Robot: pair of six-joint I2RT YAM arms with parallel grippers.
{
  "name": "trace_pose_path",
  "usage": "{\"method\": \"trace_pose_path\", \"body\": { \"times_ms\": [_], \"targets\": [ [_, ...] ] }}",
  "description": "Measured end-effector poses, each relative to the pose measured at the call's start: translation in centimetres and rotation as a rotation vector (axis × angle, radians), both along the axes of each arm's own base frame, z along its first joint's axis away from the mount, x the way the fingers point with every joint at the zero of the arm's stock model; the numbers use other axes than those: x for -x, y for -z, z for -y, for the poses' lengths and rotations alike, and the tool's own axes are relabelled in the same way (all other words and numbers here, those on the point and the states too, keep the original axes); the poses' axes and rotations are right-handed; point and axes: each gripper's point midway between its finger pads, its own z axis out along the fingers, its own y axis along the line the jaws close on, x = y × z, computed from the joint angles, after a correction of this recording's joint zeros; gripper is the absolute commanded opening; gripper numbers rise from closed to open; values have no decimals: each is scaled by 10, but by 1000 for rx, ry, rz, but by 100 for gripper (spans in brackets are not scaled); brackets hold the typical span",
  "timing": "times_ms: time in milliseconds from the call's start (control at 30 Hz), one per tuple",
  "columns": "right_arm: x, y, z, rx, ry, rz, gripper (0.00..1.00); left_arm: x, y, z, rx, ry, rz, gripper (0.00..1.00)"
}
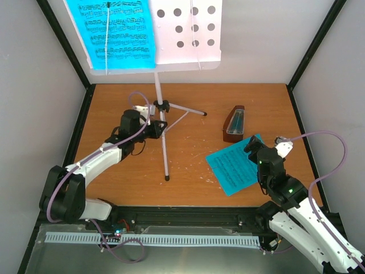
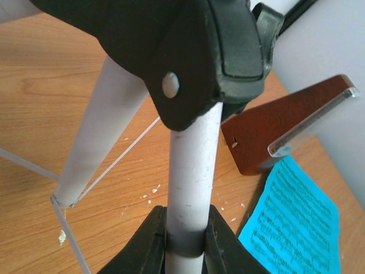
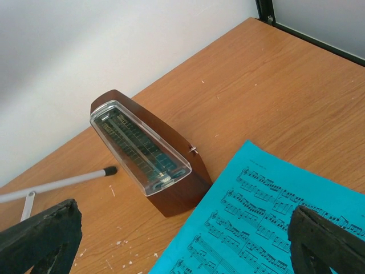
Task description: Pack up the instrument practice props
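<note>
The silvery music stand (image 1: 161,142) rises from the middle of the table, its perforated desk (image 1: 191,28) at the top of the overhead view. One cyan sheet-music page (image 1: 114,34) rests on that desk. My left gripper (image 1: 155,127) is shut on one of the stand's legs (image 2: 194,160), just below the black leg hub (image 2: 188,51); both fingers (image 2: 145,245) press the tube. The brown metronome (image 1: 234,124) stands upright, clear cover facing front. A second cyan page (image 1: 236,165) lies flat beside it. My right gripper (image 1: 254,145) hovers open over that page (image 3: 268,217), nothing between its fingers (image 3: 40,234).
The stand's tripod legs (image 1: 185,108) spread across the tabletop, one rubber-tipped leg end (image 3: 108,170) close to the metronome. White walls and a black frame (image 1: 77,63) enclose the wooden table (image 1: 114,188). White flecks dot the wood near the pole.
</note>
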Motion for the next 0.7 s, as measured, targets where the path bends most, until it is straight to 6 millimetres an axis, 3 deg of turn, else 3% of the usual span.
{"method": "trace_pose_path", "body": {
  "times_ms": [300,567,633,700],
  "targets": [
    [-1,3,-3,12,-14,-14,97,-11,-1,37,43,-144,-49,0],
    [-1,3,-4,9,-21,-16,97,-27,-2,99,80,-154,-98,3],
    [-1,3,-5,8,-25,-17,97,-27,-3,109,83,-145,-103,11],
    [-1,4,-6,7,-32,-19,97,-26,-3,115,86,-137,-106,33]
  ]
}}
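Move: Some 32 cm to the right of the left hand, which already grips a leg of the music stand just below its black hub, lies the metronome, about 6 cm farther out and 15 cm lower. The loose sheet is around 33 cm right and 14 cm back, on the table; the held leg's foot is roughly 20 cm straight back. From the right hand, the metronome lies about 16 cm ahead, 5 cm left and 20 cm below. Swinging the music stand across the table to its right, the left hand travels about 11 cm towards the metronome's side, also drifting 2–3 cm forward, at nearly constant height. The drift right starts gently, then quickens past halfway. The fingers keep their shut hold on the leg under the hub while the wrist turns a little, about 10 degrees, counter-clockwise and nose-down. ##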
